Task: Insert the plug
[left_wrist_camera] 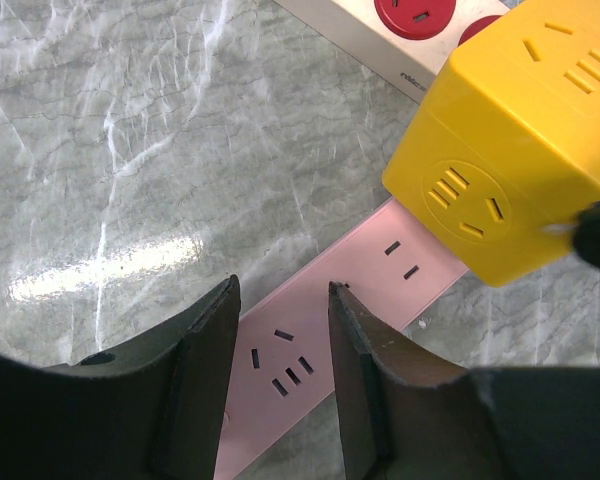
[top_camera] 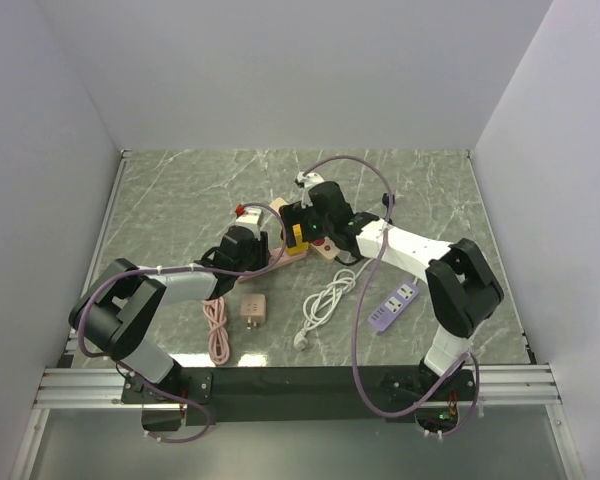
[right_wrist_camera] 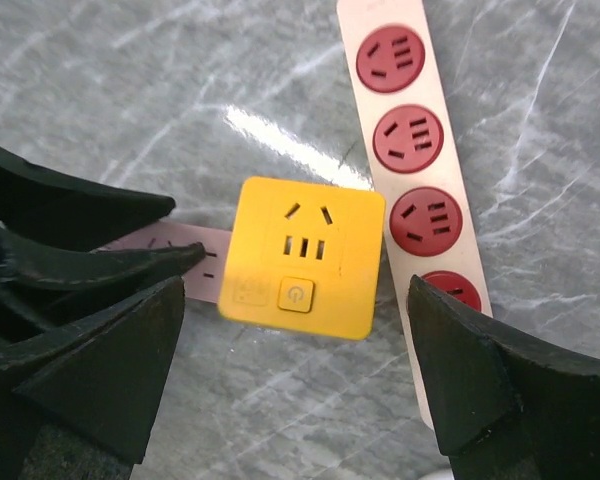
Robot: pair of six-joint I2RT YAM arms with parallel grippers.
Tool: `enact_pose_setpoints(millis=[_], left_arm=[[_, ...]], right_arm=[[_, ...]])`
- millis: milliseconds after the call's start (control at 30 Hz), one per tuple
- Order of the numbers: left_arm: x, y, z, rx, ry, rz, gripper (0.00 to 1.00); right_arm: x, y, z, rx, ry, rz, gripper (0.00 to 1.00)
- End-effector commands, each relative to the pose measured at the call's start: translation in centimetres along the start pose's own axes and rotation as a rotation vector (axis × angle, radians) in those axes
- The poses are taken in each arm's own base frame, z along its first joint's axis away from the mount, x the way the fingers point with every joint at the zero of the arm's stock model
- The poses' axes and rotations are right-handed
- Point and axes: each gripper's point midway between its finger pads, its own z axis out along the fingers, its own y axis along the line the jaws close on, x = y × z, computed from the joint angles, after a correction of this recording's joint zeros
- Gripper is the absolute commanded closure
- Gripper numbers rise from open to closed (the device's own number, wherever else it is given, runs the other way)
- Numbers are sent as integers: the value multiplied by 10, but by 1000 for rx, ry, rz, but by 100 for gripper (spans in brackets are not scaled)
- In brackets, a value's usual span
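Observation:
The yellow plug is a cube that sits on the far end of a flat pink power strip. It also shows in the left wrist view and in the top view. My right gripper hangs above it, open wide, one finger on each side, with a gap to the cube on both sides. My left gripper is narrowly open. Its fingertips are down over the pink strip near a socket, and nothing is clamped between them.
A white strip with red sockets lies right beside the plug. Nearer the arm bases are a purple power strip, a coiled white cable, a pink cable and a small pink adapter. White walls enclose the table.

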Motion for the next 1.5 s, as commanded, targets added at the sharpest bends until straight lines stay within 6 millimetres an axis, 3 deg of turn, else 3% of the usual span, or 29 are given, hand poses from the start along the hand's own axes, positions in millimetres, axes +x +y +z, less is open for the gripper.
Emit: enact_pose_setpoints(millis=[0, 300, 500, 700, 900, 1000, 1033, 1100, 1467], left_arm=[[19, 2, -1, -5, 75, 24, 54], [19, 2, -1, -5, 75, 24, 54], [19, 3, -1, -5, 77, 26, 54], [20, 3, -1, -5, 77, 26, 54], [19, 3, -1, -6, 73, 25, 54], [19, 2, -1, -5, 75, 27, 54], [19, 3, -1, -8, 76, 25, 54], [19, 3, -1, -8, 74, 26, 54], [19, 3, -1, -10, 75, 26, 55]], right_arm=[[-12, 1, 5, 5, -2, -36, 2], [-10, 2, 23, 17, 27, -74, 2], [-3, 1, 32, 40, 61, -93, 8], [9, 3, 31, 57, 94, -111, 24], [21, 5, 26, 80, 118, -131, 52], [29, 4, 26, 100, 129, -146, 67], [32, 3, 27, 108, 133, -143, 82], [38, 1, 27, 128, 140, -145, 98], [71, -7, 16, 175, 161, -116, 100]])
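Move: Just below the open right fingers, about 6 cm down, 2 cm left and 1 cm ahead, is the yellow plug, standing at the far end of the pink strip. The strip's middle lies some 7 cm left and 3 cm back of the right hand; the red-socket strip's middle is about 5 cm ahead, level sideways, both about 10 cm down. From the left hand the yellow plug is roughly 8 cm right, 3 cm ahead and 2 cm higher. Sinking about 4 cm over the yellow plug, the right hand edges a little forward and left, its spread fingers coming down either side; they then close part-way and pinch the plug's sides. The wrist rolls some 10 degrees, left side down, and the hand finally eases back about a centimetre, keeping its grip. The left hand stays put, fingers still at the pink strip. ##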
